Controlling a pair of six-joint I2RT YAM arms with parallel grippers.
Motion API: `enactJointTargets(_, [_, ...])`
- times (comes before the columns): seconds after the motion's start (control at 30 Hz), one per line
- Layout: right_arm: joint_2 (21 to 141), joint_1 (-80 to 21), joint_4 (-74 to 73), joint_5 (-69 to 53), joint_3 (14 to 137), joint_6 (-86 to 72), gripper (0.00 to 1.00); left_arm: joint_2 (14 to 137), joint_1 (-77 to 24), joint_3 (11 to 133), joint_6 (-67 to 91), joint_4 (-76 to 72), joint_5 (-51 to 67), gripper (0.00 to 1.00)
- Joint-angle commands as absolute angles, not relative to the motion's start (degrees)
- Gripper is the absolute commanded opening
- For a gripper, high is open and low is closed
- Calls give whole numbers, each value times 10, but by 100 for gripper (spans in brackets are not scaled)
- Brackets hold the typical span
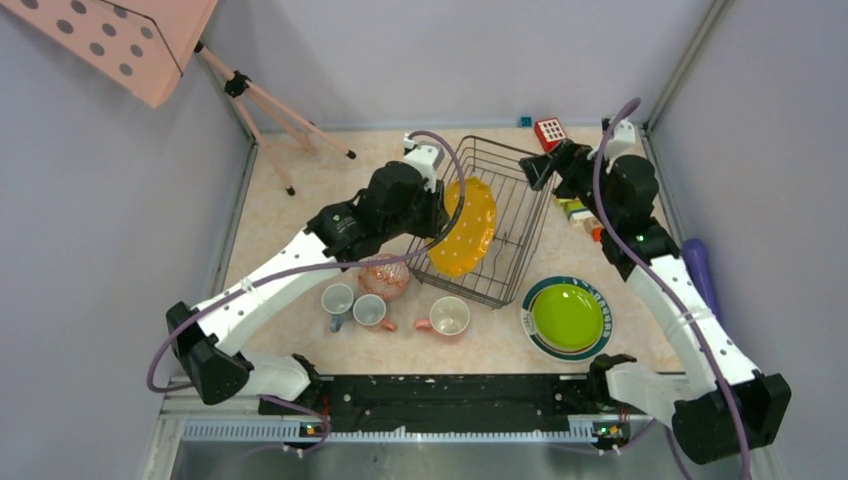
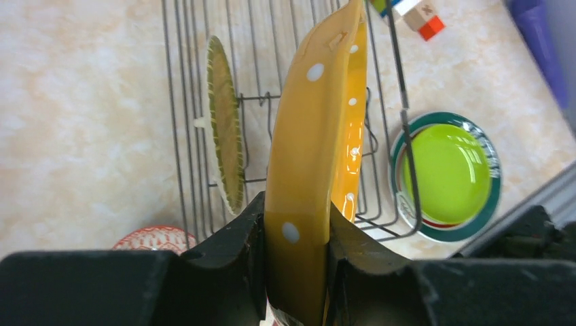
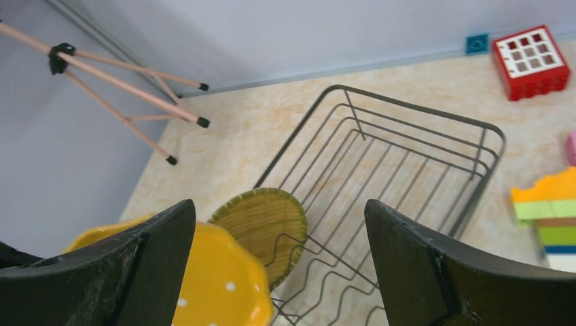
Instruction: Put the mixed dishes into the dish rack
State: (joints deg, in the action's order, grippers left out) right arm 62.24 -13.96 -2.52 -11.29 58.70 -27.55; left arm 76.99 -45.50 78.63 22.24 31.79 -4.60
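Observation:
My left gripper is shut on the edge of a yellow plate with white dots. The plate stands on edge over the near-left part of the dish rack. A small olive ribbed plate stands upright in the rack's wavy dividers beside it. My right gripper hangs open above the rack's far-right corner, holding nothing. A lime-green plate lies on a white plate with a green rim right of the rack.
A patterned bowl, a grey mug and two pink mugs sit in front of the rack. Toy blocks and a purple cylinder lie at the right. Tripod legs stand at the back left.

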Motion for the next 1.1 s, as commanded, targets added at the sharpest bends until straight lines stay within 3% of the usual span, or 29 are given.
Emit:
enactJointTargets(0.0, [557, -134, 21, -17, 537, -263, 92, 787, -494, 857, 191, 258, -248, 0])
enactJointTargets(0.27, [505, -133, 18, 37, 508, -241, 91, 860, -542, 942, 115, 285, -383, 0])
enactJointTargets(1.07, [496, -133, 12, 47, 457, -241, 91, 984, -543, 965, 156, 330, -382, 0])
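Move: Just right of the tan plate standing in the rack, the free slot for the yellow plate lies about 6 cm ahead of the left hand, 5 cm to its right and 17 cm below. The tan plate is some 5 cm ahead, 2 cm right, at the same depth; the red-patterned bowl is about 12 cm left and 5 cm back, 25 cm down. From the right hand, the slot is roughly 12 cm left, 3 cm back and 22 cm below. Swinging round by some 30 degrees, its fingers turning more forward and its left side rising, the left hand brings the pinched yellow plate on edge while going about 5 cm forward, then lowers it roughly 5 cm towards the slot beside the tan plate, keeping its grip. The empty right hand, still open, draws about 6 cm to the right, clear of the rack, and slightly back. ##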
